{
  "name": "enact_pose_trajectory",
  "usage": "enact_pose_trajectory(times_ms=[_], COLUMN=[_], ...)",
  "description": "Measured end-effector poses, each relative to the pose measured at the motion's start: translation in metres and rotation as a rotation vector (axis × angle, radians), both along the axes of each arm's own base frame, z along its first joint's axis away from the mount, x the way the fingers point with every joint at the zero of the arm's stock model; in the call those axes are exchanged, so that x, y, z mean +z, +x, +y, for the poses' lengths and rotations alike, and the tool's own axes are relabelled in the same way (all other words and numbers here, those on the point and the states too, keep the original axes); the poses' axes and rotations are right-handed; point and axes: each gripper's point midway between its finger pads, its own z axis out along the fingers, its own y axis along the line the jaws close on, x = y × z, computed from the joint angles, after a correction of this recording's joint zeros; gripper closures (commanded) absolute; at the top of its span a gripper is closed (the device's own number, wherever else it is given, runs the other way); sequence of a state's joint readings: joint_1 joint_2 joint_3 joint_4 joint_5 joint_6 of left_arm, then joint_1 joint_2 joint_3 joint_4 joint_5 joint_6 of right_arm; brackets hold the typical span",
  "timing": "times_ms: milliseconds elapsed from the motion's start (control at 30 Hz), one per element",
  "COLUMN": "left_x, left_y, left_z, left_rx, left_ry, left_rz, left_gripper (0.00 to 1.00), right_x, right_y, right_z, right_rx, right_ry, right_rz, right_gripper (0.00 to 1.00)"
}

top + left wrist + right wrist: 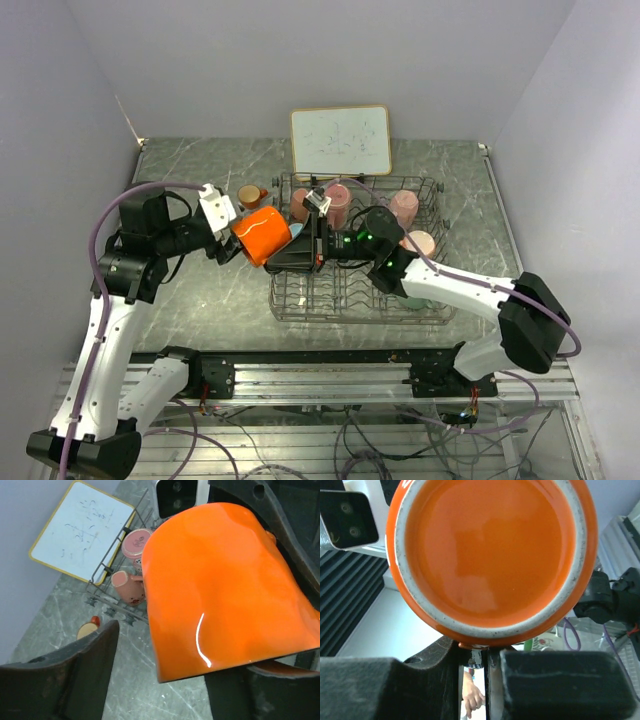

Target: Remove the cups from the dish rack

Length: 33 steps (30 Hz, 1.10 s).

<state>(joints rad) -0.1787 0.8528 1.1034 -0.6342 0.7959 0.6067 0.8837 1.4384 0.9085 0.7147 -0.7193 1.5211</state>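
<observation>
A large orange mug (264, 234) (225, 580) hangs in the air on its side, just left of the dish rack (360, 300). My right gripper (300, 250) (480, 655) is shut on its handle, and the mug's base faces the right wrist camera. My left gripper (245, 240) (165, 675) straddles the mug's rim. One finger (90, 660) stands clear of it with table showing between, and the other reaches into the mug's mouth. Pink mugs (338, 200) (404, 205) (420, 243) stand in the rack. A small orange mug (249, 195) (89, 628) sits on the table.
A white framed board (340, 140) (80, 530) leans on the back wall behind the rack. Two pink mugs (136, 542) (127, 586) sit at the rack's near corner in the left wrist view. Grey marbled table (200, 300) lies left of the rack.
</observation>
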Motion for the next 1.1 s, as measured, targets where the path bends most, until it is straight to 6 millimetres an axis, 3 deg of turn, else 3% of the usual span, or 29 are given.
enact_pose_trajectory(times_ms=[133,200,267,300,367,533,600,700,900,1100], left_x=[0.001,0.003,0.005,0.009,0.016,-0.002,-0.016,-0.031,-0.067,-0.098], left_y=[-0.002,-0.004,-0.004,-0.004,-0.002,0.006,0.019,0.050,0.119,0.172], left_z=[-0.005,-0.008,-0.009,-0.008,-0.008,-0.003,0.008,0.032,0.088,0.124], left_rx=[-0.018,-0.028,-0.024,-0.021,-0.011,0.071,0.175,0.366,0.705,0.862], left_ry=[-0.032,-0.052,-0.068,-0.083,-0.098,-0.093,-0.065,0.029,0.297,0.453], left_rz=[0.041,0.061,0.074,0.077,0.072,0.187,0.249,0.314,0.442,0.578], left_gripper=[0.52,0.68,0.89,0.92,0.93,0.93,0.93,0.93,0.93,0.93], right_x=[0.008,0.013,0.015,0.011,0.002,0.006,0.003,-0.007,-0.022,-0.055], right_y=[-0.007,-0.007,-0.006,-0.005,-0.005,-0.008,0.001,0.024,0.088,0.113], right_z=[0.004,0.006,0.010,0.011,0.014,0.013,0.007,-0.008,-0.063,-0.132], right_rx=[0.017,0.011,0.013,0.016,0.016,0.013,-0.032,-0.144,-0.440,-0.663], right_ry=[0.050,0.083,0.113,0.114,0.112,0.123,0.083,-0.010,-0.288,-0.659], right_rz=[0.037,0.054,0.075,0.090,0.118,0.104,0.081,0.031,-0.113,-0.216], right_gripper=[1.00,0.99,0.85,0.75,0.54,0.14,0.06,0.00,0.00,0.00])
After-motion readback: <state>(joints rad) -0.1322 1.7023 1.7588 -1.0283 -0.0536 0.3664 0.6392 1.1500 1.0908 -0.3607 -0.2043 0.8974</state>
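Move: The orange cup hangs by its handle from the right hand; its middle lies about 5 cm right of the left hand and 2 cm ahead, at the same height. From the right hand it is roughly 6 cm ahead and 3 cm left, level. The small cup already on the table stands some 26 cm ahead of the left hand, 6 cm left and 28 cm below. The blue cup in the rack is about 9 cm ahead of the left hand, 10 cm right and 24 cm below. Nearly still at first, the left hand closes its open fingers on the orange cup's rim wall, one inside and one outside. The right fingers then open off the handle, and that hand backs away right and forward over the rack, sinking slightly. The left hand carries the cup forward and left, about 17 cm out and lower, towards the small cup, turning its fingers counter-clockwise and steeply down. ##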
